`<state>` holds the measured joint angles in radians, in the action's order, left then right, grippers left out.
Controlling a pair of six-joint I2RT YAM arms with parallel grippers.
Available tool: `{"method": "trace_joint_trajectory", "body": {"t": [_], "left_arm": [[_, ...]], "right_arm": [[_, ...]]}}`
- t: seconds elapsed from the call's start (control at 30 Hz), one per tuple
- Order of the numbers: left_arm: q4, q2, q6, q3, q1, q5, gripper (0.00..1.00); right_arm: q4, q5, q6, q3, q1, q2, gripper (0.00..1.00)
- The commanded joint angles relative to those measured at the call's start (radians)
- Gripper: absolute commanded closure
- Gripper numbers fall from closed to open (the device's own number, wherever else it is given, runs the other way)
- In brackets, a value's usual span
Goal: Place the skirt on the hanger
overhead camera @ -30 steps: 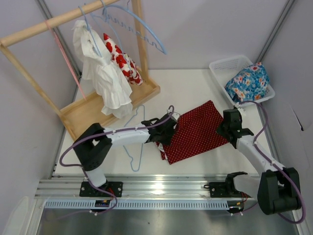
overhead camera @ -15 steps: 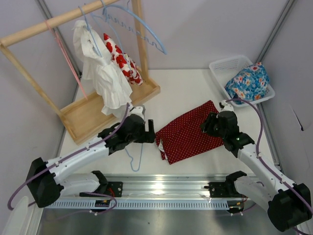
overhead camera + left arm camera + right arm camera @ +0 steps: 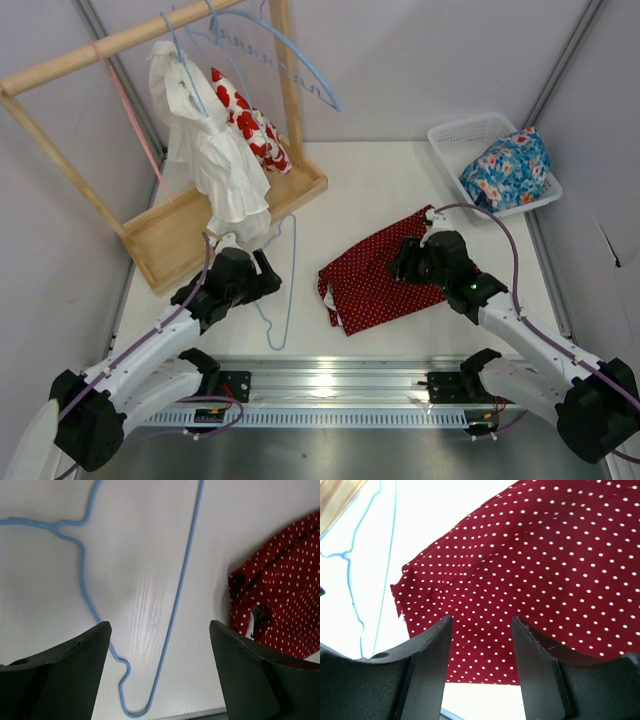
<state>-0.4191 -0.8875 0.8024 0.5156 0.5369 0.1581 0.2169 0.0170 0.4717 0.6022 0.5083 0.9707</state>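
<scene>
The dark red polka-dot skirt (image 3: 375,280) lies flat and slightly rumpled at the middle of the table. The thin pale-blue hanger (image 3: 292,280) lies flat just left of it, apart from it. My left gripper (image 3: 265,278) hovers over the hanger, open wide and holding nothing. In the left wrist view the hanger's long bar (image 3: 182,580) runs between the fingers of the gripper (image 3: 160,630), with the skirt's edge (image 3: 285,605) at the right. My right gripper (image 3: 405,260) is above the skirt's right half, open. In its own view the right gripper (image 3: 482,622) frames only the skirt (image 3: 530,570), which it does not pinch.
A wooden rack (image 3: 180,235) at the back left carries a white garment (image 3: 215,160), a red-blotched cloth (image 3: 250,125), pink hangers (image 3: 135,120) and a wavy blue hanger (image 3: 300,70). A white basket (image 3: 455,135) holds a blue floral garment (image 3: 505,165).
Both grippers have opened and let go of the skirt. The left arm has drawn back left to the hanger. The right gripper has moved left over the skirt.
</scene>
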Motion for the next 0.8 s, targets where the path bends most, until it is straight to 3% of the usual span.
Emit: {"method": "trace_joint_trajectory", "body": {"t": [0.0, 0.2, 0.37, 0.47, 0.6, 0.77], "left_arm": [[-0.012, 0.044, 0.050, -0.018, -0.054, 0.047, 0.14], [0.103, 0.039, 0.119, -0.159, -0.118, 0.012, 0.23], [0.137, -0.019, 0.129, -0.164, -0.118, 0.061, 0.30], [0.250, -0.030, 0.127, -0.207, -0.118, 0.034, 0.37], [0.333, -0.067, 0.139, -0.258, -0.118, 0.012, 0.54], [0.376, -0.106, 0.129, -0.284, -0.118, 0.012, 0.55]], "right_arm": [[-0.050, 0.005, -0.005, -0.015, 0.018, -0.012, 0.43], [-0.062, 0.018, -0.002, -0.038, 0.030, -0.027, 0.43], [-0.094, 0.069, -0.044, -0.013, 0.110, -0.026, 0.43], [-0.128, 0.055, -0.050, 0.002, 0.180, 0.006, 0.43], [-0.160, 0.020, -0.033, 0.034, 0.232, 0.086, 0.43], [-0.243, 0.043, -0.015, 0.056, 0.294, 0.173, 0.43]]}}
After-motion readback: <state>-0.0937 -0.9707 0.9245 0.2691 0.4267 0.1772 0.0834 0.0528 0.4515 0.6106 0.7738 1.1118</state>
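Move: Under the left hand lies the blue hanger: its left shoulder rod about 8 cm below, 4 cm to the left and 2 cm ahead, its straight bar 3 cm to the right. The skirt's open left end is some 11 cm right and 2 cm ahead; the white dress hem hangs 9 cm left, 12 cm ahead. From the right hand, that skirt end is about 15 cm left, 4 cm ahead, 12 cm below, and the hanger's bar 25 cm left, 4 cm ahead. Sinking about 6 cm onto the hanger's left shoulder rod, the left hand first swings some 4 cm left, then eases slightly right and forward low over the table, turning about 10 degrees counter-clockwise. Its fingers narrow to roughly half open, with the left fingertip coming against the rod. Meanwhile the right hand, half open and high over the skirt, travels left and also back towards the skirt's open end, turning counter-clockwise. ##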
